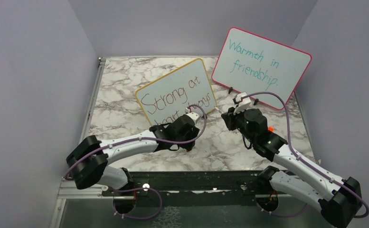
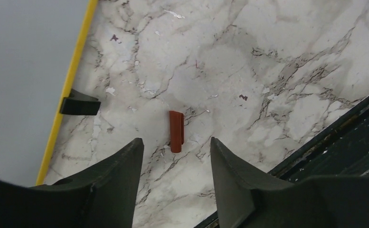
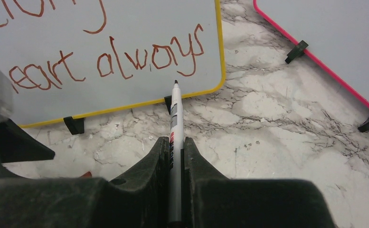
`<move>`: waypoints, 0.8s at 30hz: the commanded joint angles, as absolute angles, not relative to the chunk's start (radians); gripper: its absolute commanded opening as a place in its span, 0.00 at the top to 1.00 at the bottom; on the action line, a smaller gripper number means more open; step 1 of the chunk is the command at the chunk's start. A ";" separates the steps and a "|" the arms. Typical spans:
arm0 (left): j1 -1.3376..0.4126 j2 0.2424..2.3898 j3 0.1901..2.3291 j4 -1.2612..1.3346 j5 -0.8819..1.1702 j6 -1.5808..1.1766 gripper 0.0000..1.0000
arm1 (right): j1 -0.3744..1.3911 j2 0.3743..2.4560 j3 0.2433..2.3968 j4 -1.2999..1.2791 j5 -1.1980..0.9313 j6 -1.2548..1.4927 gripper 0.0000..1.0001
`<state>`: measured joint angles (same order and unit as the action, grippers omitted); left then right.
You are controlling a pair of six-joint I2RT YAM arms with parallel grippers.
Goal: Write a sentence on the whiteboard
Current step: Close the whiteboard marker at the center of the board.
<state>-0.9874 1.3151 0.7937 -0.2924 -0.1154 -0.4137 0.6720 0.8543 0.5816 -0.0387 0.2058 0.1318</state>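
The whiteboard [image 1: 176, 90] with its yellow frame stands tilted at mid-table, and its edge shows in the left wrist view [image 2: 25, 71]. The sentence [image 1: 173, 99] in red-brown marker reads "Strong at heart always"; the right wrist view shows "always" [image 3: 149, 57]. My right gripper [image 3: 174, 141] is shut on a white marker [image 3: 175, 114], whose tip points at the board's lower right corner, just under "always". Whether the tip touches, I cannot tell. My left gripper [image 2: 175, 140] hangs open over a red marker cap [image 2: 175, 128] lying on the marble in front of the board.
A pink-framed board [image 1: 263, 59] with teal writing stands at the back right. The yellow board's black foot [image 2: 79, 103] rests on the marble near my left gripper. A black rail [image 2: 344, 142] runs along the table's near edge. Grey walls close in both sides.
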 commanded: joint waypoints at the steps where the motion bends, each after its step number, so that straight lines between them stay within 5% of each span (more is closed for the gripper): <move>1: -1.000 1.432 0.863 -0.278 -0.052 -0.382 0.50 | 0.670 0.831 0.560 -0.012 0.230 0.140 0.99; 8: -1.000 1.548 0.913 -0.330 -0.018 -0.358 0.70 | 0.670 0.815 0.548 -0.009 0.237 0.141 0.99; 24: -0.999 1.663 1.001 -0.455 -0.018 -0.321 0.70 | 0.670 0.774 0.526 -0.008 0.242 0.149 0.99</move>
<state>-0.9970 1.6344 0.9638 -0.4057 -0.0086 -0.3347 0.6720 0.7841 0.5407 -0.0380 0.2260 0.1356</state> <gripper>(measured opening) 0.307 0.158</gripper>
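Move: The marker's red cap lies on the table about 7 cm below the left hand, some 2 cm to its right and level with it fore and aft. The whiteboard's left clip stands roughly 8 cm ahead and 3 cm left of that hand, and its right clip some 17 cm ahead and 10 cm right, both about 6 cm lower. From the right hand the cap lies about 9 cm back, 14 cm left and 16 cm below. The red cap is what the left hand comes down on, sinking about 5.5 cm and drifting some 2 cm right, quickly at first and then easing. Its open fingers close to about half their starting gap and end on either side of the cap, seeming to touch it, while the wrist turns some 15 degrees to point more steeply down. ##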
